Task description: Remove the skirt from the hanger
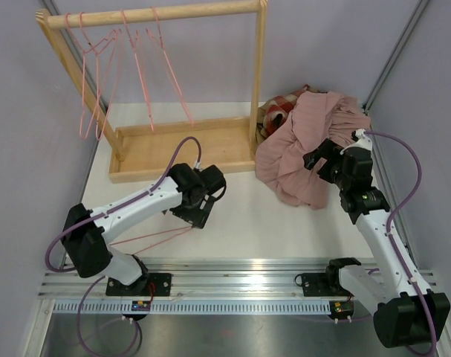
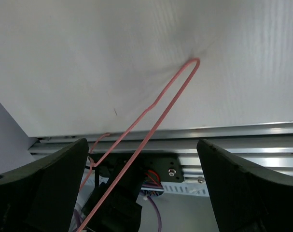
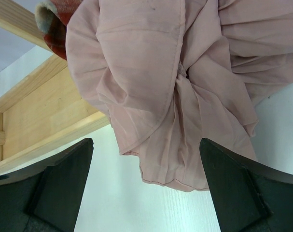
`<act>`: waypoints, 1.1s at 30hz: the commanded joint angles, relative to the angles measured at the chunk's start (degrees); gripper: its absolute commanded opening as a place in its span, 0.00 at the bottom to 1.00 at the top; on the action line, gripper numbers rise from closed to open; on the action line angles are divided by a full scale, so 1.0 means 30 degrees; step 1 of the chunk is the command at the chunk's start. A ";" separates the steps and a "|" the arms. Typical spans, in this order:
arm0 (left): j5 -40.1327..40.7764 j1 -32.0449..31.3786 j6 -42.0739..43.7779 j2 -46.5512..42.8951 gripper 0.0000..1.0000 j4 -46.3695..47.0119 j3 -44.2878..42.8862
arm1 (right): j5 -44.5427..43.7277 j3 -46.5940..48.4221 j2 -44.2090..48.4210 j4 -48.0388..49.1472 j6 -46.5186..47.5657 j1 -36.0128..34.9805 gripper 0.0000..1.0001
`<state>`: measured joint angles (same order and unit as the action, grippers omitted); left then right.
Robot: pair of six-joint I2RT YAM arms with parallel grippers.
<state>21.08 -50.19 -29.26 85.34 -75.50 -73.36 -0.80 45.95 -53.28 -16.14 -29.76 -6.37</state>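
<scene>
The dusty-pink skirt (image 1: 303, 145) lies in a crumpled heap on the table at the right, off any hanger. In the right wrist view the skirt (image 3: 185, 82) fills the upper frame, its hem just ahead of my right gripper (image 3: 146, 193), which is open and empty. In the top view the right gripper (image 1: 316, 158) sits at the heap's near right edge. A bare pink wire hanger (image 1: 154, 236) lies flat on the table by the left arm. My left gripper (image 1: 194, 212) is open and empty above it; the hanger (image 2: 170, 92) runs between the spread fingers (image 2: 40, 188).
A wooden rack (image 1: 182, 149) stands at the back left with several empty pink hangers (image 1: 99, 82) on its rail. A red plaid cloth (image 1: 279, 108) lies under the skirt at the rack's right post. The metal base rail (image 1: 232, 271) runs along the near edge.
</scene>
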 commanded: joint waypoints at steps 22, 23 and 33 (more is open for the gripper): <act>-0.2283 0.0501 0.1666 0.3954 0.06 0.2698 0.3537 | 0.0383 -0.0640 0.0269 0.0400 0.0339 -0.0132 1.00; -0.2078 0.0501 0.1724 0.4188 0.00 0.2582 0.3391 | 0.0383 -0.0698 0.0240 0.0487 0.0281 -0.0103 0.99; 0.2577 -0.1255 0.4859 0.3809 0.00 0.1848 -0.0416 | 0.0354 -0.0816 0.0063 0.0634 0.0251 -0.0103 0.99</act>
<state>22.09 -51.48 -14.96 98.26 -70.70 -70.19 0.71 43.55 -53.28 -16.16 -29.78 -6.39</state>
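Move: The end of the fallen pink hanger that my left hand is going for lies under my open fingers, about 9 cm below them, some 3 cm back and 2 cm left. From this hand, the rack's wooden base is centred about 20 cm ahead and 3 cm left, while the pink garment heap is roughly 19 cm ahead and 28 cm right. From my right hand, that hanger end is about 17 cm back, 33 cm left and 18 cm down. I lower my left hand about 9 cm onto the hanger end, easing back some 3 cm towards my base, with the fingers swinging roughly 15 degrees closer to straight down. They close and pinch the pink wire; then I bring it up about 3 cm and forward, twisting the wrist some 15 degrees clockwise. ##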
